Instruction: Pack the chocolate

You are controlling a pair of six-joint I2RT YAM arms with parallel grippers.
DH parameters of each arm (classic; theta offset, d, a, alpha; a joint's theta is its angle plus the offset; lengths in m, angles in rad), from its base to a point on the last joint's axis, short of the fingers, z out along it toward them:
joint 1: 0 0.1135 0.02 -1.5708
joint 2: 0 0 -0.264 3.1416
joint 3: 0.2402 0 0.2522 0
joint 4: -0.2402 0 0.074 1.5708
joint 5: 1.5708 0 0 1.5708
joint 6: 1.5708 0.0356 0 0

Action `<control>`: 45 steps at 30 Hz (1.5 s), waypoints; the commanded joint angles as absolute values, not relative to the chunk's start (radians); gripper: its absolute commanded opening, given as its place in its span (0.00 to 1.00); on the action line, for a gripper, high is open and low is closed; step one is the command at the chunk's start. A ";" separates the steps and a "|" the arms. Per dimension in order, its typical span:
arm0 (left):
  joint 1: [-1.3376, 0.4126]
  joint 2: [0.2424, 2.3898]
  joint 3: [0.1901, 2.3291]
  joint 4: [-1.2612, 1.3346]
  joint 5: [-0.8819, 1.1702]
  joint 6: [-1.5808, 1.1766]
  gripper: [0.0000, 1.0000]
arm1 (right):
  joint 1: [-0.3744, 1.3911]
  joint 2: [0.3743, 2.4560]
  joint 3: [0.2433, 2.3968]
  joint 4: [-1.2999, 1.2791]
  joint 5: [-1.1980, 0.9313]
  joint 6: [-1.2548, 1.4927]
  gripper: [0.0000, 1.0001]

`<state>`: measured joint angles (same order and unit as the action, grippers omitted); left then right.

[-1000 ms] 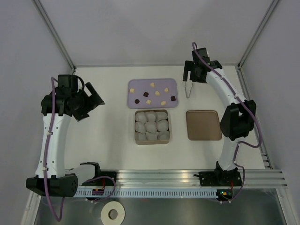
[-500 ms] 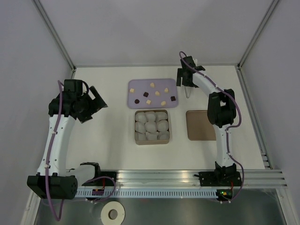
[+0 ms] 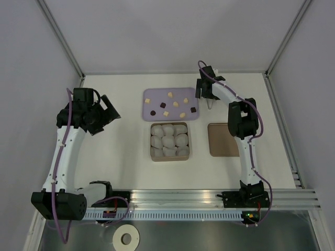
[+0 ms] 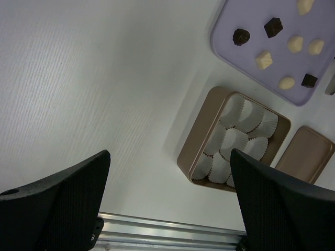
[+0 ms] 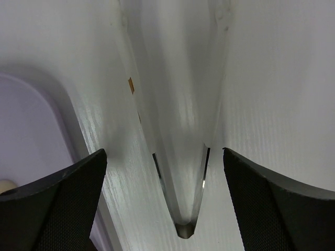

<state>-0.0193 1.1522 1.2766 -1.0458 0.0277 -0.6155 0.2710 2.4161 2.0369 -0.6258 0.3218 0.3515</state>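
Observation:
The chocolate (image 3: 176,103) is several small cream and dark pieces scattered on a lavender tray (image 3: 157,94), also visible in the left wrist view as chocolate (image 4: 265,59). A tan box (image 3: 152,155) filled with white paper cups (image 3: 169,140) sits just in front of the tray. My right gripper (image 3: 205,93) is open, right of the tray, above metal tongs (image 3: 209,103). In its wrist view the tongs (image 5: 183,172) lie on the table between the spread fingers of the right gripper (image 5: 165,151), not touching them. My left gripper (image 3: 108,111) hangs open and empty at the left, and in its own view the left gripper (image 4: 170,154) is high above bare table.
A flat brown lid (image 3: 217,144) lies right of the box, partly covered by my right arm's elbow (image 3: 241,119). The lid (image 4: 306,157) also shows in the left wrist view. An aluminium rail (image 3: 209,196) runs along the near edge. Enclosure walls stand on three sides.
My right arm has folded inward, bringing its gripper left and down over the tongs and its elbow over the lid. The left arm has shifted only slightly.

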 commanded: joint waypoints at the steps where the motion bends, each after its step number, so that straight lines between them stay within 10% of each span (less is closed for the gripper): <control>1: -0.021 1.149 1.267 -1.012 0.014 -0.578 1.00 | 0.270 2.427 2.066 -0.603 0.353 0.354 0.96; 45: -0.021 1.089 1.230 -0.992 -0.061 -0.597 1.00 | 0.236 2.329 1.724 -0.433 0.279 0.390 0.57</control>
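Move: The tweezers lie flat just under the open right fingers, their middle about 3 cm ahead, 1 cm to the right and 1 cm below. From that hand, the middle of the lavender tray is some 19 cm to the left and 1 cm back; the brown lid is about 19 cm back and 9 cm to the right. From the left hand, the tweezers are roughly 42 cm to the right, 30 cm ahead and 21 cm below. Keep the right gripper low over the tweezers, astride their two arms, and ease it about 1.5 cm to the right, away from the lavender tray, to centre it on them. Meanwhile close the fingers from wide open to a little over half, bringing a fingertip right up beside each arm, and let the wrist tilt the fingertips some 5 degrees outward. ##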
